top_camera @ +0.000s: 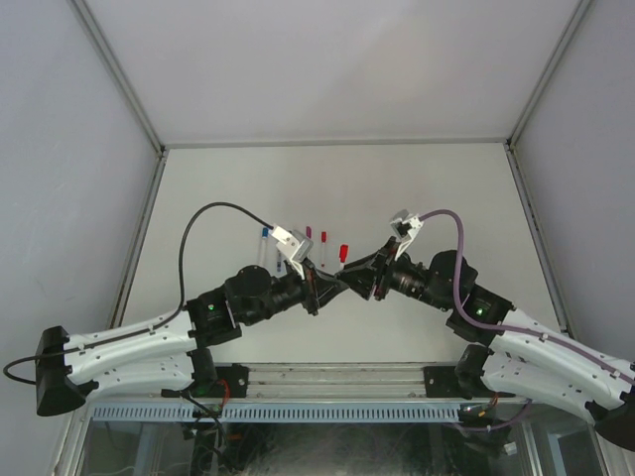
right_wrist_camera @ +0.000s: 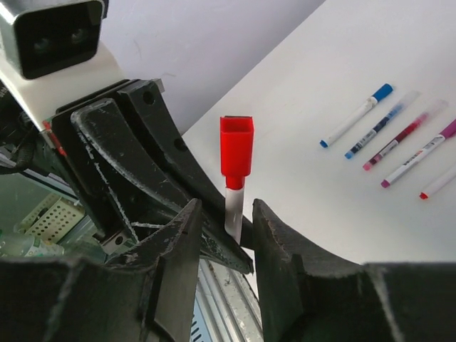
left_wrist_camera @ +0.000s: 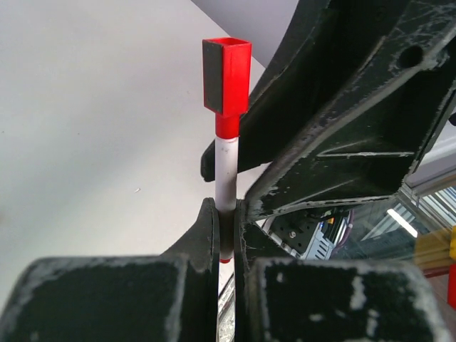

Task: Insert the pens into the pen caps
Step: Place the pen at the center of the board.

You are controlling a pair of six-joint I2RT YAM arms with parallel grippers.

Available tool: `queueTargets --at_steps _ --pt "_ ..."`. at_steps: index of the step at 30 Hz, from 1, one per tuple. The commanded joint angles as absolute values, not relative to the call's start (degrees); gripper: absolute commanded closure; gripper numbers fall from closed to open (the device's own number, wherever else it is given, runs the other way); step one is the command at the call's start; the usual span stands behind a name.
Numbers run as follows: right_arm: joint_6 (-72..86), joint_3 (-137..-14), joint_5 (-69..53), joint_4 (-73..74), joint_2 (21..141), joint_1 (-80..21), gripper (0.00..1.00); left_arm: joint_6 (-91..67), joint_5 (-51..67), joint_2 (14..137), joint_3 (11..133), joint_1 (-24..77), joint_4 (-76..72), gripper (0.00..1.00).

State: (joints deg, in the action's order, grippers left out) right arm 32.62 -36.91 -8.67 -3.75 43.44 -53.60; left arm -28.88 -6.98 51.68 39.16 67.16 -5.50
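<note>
A whitish pen (left_wrist_camera: 226, 171) stands upright in my left gripper (left_wrist_camera: 226, 226), which is shut on its lower barrel. A red pen cap (left_wrist_camera: 226, 75) sits on the pen's red top end. In the right wrist view the same pen (right_wrist_camera: 233, 210) rises between the fingers of my right gripper (right_wrist_camera: 228, 217). Those jaws are open, with a gap on each side of the barrel, below the cap (right_wrist_camera: 236, 151). From above, the two grippers (top_camera: 332, 283) (top_camera: 357, 276) meet tip to tip at the table's middle, with the cap (top_camera: 344, 252) just above them.
Several other pens lie side by side on the white table (right_wrist_camera: 342, 57): a blue-capped one (right_wrist_camera: 354, 115), a dark blue one (right_wrist_camera: 381, 125), a magenta one (right_wrist_camera: 402, 135). From above they show just behind the grippers (top_camera: 309, 234). The table's metal front rail (top_camera: 327, 377) runs below.
</note>
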Motion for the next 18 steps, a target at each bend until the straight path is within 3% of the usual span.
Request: queueTargets --at_steps 1,4,7,11,15,18 --pt "34.07 -38.56 -8.10 -7.85 44.69 -53.43 0.69 -27.80 -5.31 51.61 41.04 67.08 -8.95 1.00" --pt "34.34 -38.54 -8.52 -8.71 45.54 -53.24 0.80 -27.76 -5.34 51.31 40.68 67.13 -9.20 1.00" --pt "34.58 -38.58 -8.54 -9.20 46.19 -53.01 1.00 -27.69 -5.88 50.57 40.22 67.11 -9.23 0.98" --pt "34.86 -39.58 -6.75 -7.33 47.27 -52.80 1.00 -27.47 -7.15 49.46 39.84 67.10 -8.46 0.70" --pt "34.06 -40.97 -2.35 -5.27 47.68 -52.85 1.00 -28.06 -10.84 47.93 39.73 66.70 -5.29 0.35" --pt "34.11 -44.04 3.44 0.61 49.22 -52.73 1.00 -29.01 -10.48 46.37 39.75 63.99 -2.31 0.25"
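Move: The red-capped pen stands upright in the left fingers, which hold it near its lower end, so its middle is some 3 cm above the left hand and level with it otherwise. From the half-open right hand that pen's middle is only about 1 cm ahead, 1 cm to the left and 1 cm above. On the board, the other red pen lies roughly 14 cm ahead and 5 cm left of the right hand, the purple pen 9 cm left and 14 cm ahead, both some 18 cm lower. The right hand eases about 1 cm forward, left and down onto the upright pen and closes its half-open fingers, pinching the barrel just below the red cap, above the left hand's grip; the left holds still until then, then opens wide, lets the pen go and starts off about 1.5 cm left and up. Now carrying the pen alone, the right hand goes on forward and down, some 3 cm over its whole way, with a slight clockwise turn. ##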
